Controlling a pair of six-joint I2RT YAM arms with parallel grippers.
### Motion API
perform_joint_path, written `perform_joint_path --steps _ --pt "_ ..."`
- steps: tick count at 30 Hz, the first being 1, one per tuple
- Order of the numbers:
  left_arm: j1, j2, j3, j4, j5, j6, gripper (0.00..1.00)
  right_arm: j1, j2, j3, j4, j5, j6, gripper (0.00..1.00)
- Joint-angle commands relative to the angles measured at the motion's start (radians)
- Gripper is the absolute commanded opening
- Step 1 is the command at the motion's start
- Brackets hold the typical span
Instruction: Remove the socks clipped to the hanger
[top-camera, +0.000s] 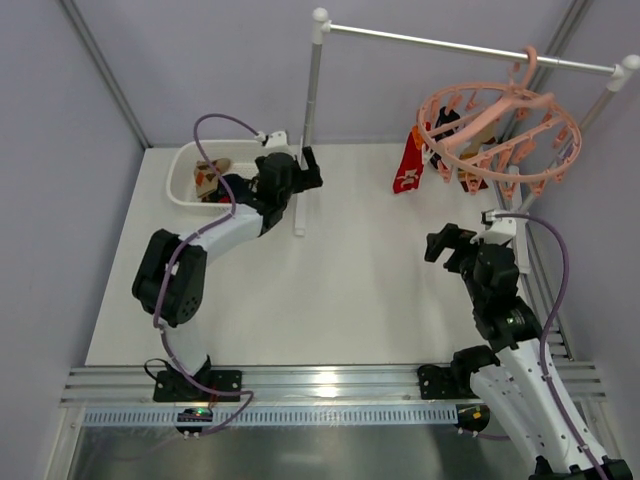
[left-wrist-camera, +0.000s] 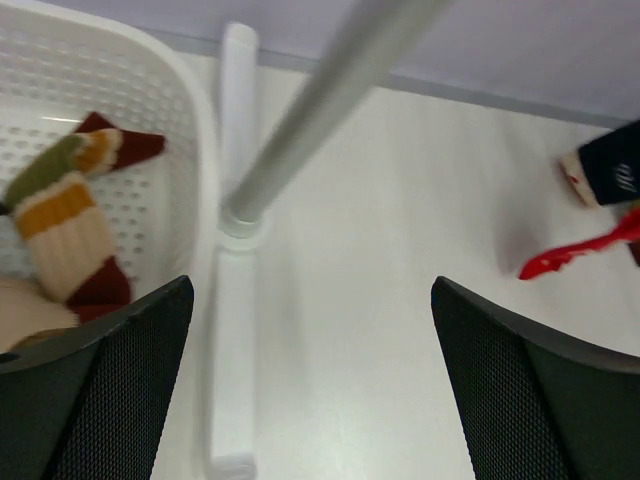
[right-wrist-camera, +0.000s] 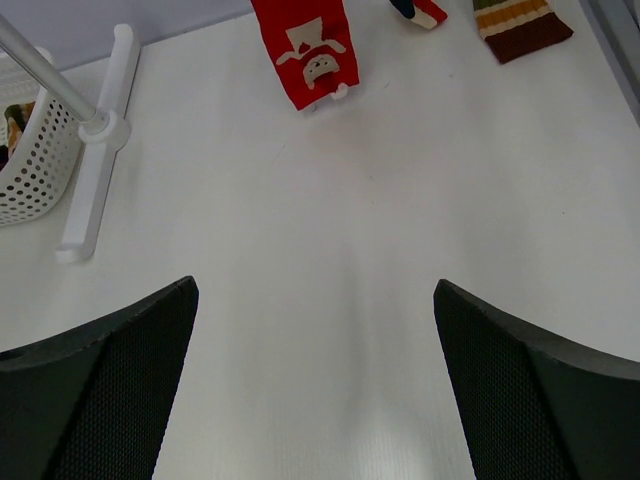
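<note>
The salmon-pink ring hanger (top-camera: 500, 135) hangs by its hook from the white rail at the back right. Socks still hang from its clips: a red one with a white figure (top-camera: 408, 165) (right-wrist-camera: 305, 45), a striped olive-and-brown one (right-wrist-camera: 520, 25) and a dark navy one (left-wrist-camera: 610, 175). Another striped sock (left-wrist-camera: 60, 200) lies in the white basket (top-camera: 190, 160). My left gripper (top-camera: 300, 172) (left-wrist-camera: 312, 380) is open and holds nothing, next to the rail stand's left post and the basket. My right gripper (top-camera: 455, 240) (right-wrist-camera: 315, 380) is open and holds nothing, over bare table in front of the hanger.
The white rail stand's left post (left-wrist-camera: 300, 110) rises close ahead of my left fingers, with its foot bar (right-wrist-camera: 95, 170) lying on the table. The perforated basket wall (right-wrist-camera: 30, 160) stands left of that foot. The stand's right post (top-camera: 600, 100) runs along the table's right edge.
</note>
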Motion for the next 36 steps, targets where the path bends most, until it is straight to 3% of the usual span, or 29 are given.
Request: perform_joint_path --steps 1,9,14,21,36 --pt "-0.08 -0.048 0.003 0.139 0.056 -0.026 1.0 -0.008 -0.032 0.025 -0.023 0.015 0.003 0.99" --pt "-0.226 0.128 0.141 0.276 0.206 0.007 1.0 -0.016 -0.121 0.05 -0.063 -0.003 0.013 1.0" --pt "-0.252 0.318 0.274 0.461 0.339 0.05 0.99 -0.017 -0.189 0.097 -0.107 -0.057 0.029 1.0" --pt "-0.252 0.541 0.486 0.583 0.424 0.036 0.99 -0.016 -0.223 0.137 -0.116 -0.119 0.049 1.0" --pt "-0.241 0.834 0.86 0.61 0.3 0.117 1.0 -0.016 -0.148 0.111 -0.024 -0.195 0.055 1.0"
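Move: The red sock hangs some 33 cm to my left hand's right and about 8 cm ahead, its middle roughly level with the hand. The navy sock is about 6 cm farther right than the red sock and 8 cm farther out. The stand's upright post is some 9 cm straight ahead of my left hand. From my right hand, the red sock is about 27 cm ahead and 7 cm left, about 2 cm lower. I swing my empty left hand about 28 cm right, away from the basket towards the red sock, easing back some 5 cm at first and then reaching forward again, with a small rise and dip on the way. It yaws about 35 degrees clockwise and tips its open fingers up at the sock. My right hand, also open, lifts about 7 cm and draws back 4. ##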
